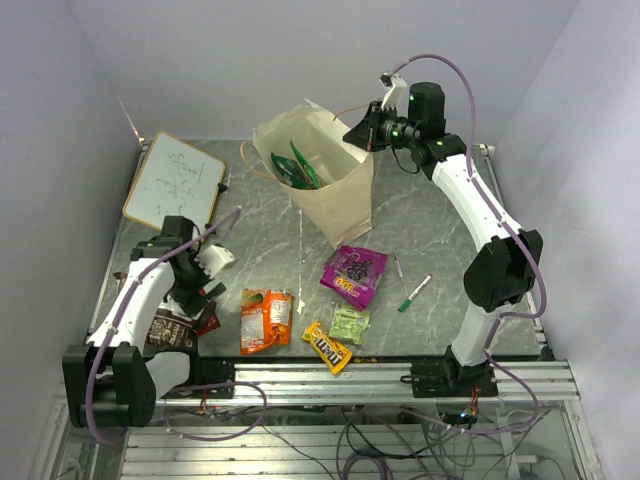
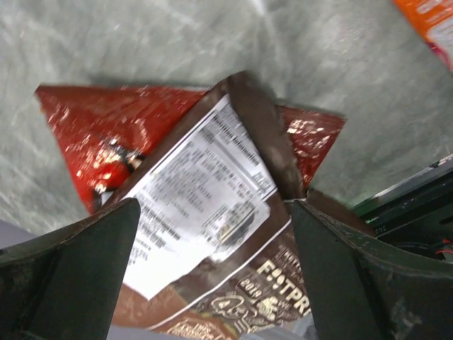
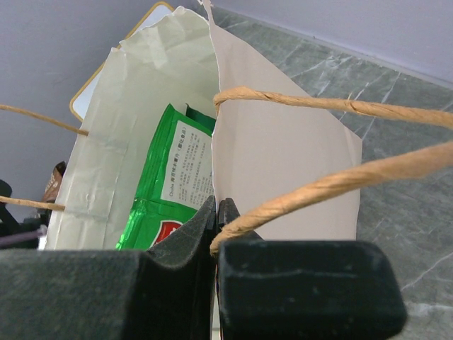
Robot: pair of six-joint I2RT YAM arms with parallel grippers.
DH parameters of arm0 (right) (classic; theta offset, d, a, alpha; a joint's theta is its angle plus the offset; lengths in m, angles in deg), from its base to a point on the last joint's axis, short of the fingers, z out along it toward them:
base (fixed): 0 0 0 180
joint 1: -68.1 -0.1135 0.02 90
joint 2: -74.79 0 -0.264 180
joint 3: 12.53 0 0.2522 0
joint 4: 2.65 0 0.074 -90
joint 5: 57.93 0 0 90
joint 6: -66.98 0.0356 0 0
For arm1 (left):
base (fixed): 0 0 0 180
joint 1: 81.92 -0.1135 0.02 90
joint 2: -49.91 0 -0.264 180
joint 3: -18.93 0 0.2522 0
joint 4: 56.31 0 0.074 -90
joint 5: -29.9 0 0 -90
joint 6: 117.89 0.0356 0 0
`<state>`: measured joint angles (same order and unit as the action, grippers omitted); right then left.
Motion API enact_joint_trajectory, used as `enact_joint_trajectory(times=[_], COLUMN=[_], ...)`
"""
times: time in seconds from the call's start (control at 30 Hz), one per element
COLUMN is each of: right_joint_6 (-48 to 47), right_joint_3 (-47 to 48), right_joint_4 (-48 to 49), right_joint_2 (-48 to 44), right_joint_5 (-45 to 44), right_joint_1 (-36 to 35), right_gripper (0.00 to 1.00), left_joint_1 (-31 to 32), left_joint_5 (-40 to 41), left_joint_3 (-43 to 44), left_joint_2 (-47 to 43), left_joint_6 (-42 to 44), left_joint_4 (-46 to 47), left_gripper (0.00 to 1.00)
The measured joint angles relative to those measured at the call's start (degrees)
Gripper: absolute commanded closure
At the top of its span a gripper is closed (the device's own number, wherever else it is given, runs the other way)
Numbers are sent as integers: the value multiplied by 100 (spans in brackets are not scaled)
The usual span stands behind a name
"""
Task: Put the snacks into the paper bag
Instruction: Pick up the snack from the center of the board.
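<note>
The cream paper bag (image 1: 335,195) stands open at the table's back centre, with green snack bags (image 1: 295,165) inside. My right gripper (image 1: 364,130) is shut on the bag's right rim; the wrist view shows the pads (image 3: 216,205) pinching the paper wall (image 3: 283,156), a green bag (image 3: 170,191) inside. My left gripper (image 1: 203,297) is open, low over the brown bag (image 1: 170,330), which lies on the red Doritos (image 1: 209,322). In the left wrist view the brown bag (image 2: 212,234) lies between the jaws, over the Doritos (image 2: 92,142). The purple pouch (image 1: 354,273), orange bag (image 1: 265,320), M&M's (image 1: 327,347) and pale green packet (image 1: 349,323) lie at front centre.
A wood-framed whiteboard (image 1: 175,180) lies at the back left. Two marker pens (image 1: 414,292) lie right of the purple pouch. One of the bag's twisted handles (image 3: 340,106) arches over my right fingers. The metal rail (image 1: 400,375) runs along the near edge.
</note>
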<state>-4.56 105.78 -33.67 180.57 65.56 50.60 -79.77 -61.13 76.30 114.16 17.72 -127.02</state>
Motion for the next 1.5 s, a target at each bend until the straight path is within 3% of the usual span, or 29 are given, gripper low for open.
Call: enact_joint_trajectory(times=[0.1,0.3,0.6,0.97,1.17,1.37,1.5], right_joint_6=[0,-2,-4,-26,-26,-26,-28], right_joint_3=[0,-20,-120,-269,-271,-280,-280], right_joint_4=[0,24,114,136,138,153,155], right_joint_2=[0,0,-44,-170,-170,-170,-170], right_joint_5=[-2,-7,-66,-133,-133,-138,-140], right_joint_1=[0,0,0,0,0,0,0], right_gripper=[100,100,100,100,100,100,100], left_joint_1=[417,640,1067,1088,1095,1106,1106], left_joint_5=[90,210,284,455,481,393,214], left_joint_3=[-238,-404,-444,-669,-691,-610,-389], left_joint_2=[20,343,949,1152,1255,1259,1259], left_joint_6=[9,142,352,649,673,634,601], left_joint_4=[201,682,1150,1276,1263,1147,1021], left_gripper=[4,14,38,41,62,92,93])
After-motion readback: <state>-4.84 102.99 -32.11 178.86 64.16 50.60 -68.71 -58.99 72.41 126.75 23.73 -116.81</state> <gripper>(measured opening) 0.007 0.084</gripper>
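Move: The brown snack bag lies flat beneath the left hand, its middle about 7 cm to the left, 2 cm back and 6 cm below. Its crimped far right corner is roughly 3 cm ahead and 3 cm right. The red bag sticks out from under it, centred some 2 cm ahead and 2 cm left; the orange bag lies about 16 cm right and 2 cm back. From the right hand, the brown bag is some 53 cm left, 30 cm back and 31 cm below. The brown bag's crimped far right corner is pinched by the left fingers: pointing down, the hand sinks about 6 cm and edges some 2 cm to the right, turning about 15 degrees clockwise. The fingers narrow to a little over half open on the way down, then shut at the bottom, and the hand just starts to rise. ##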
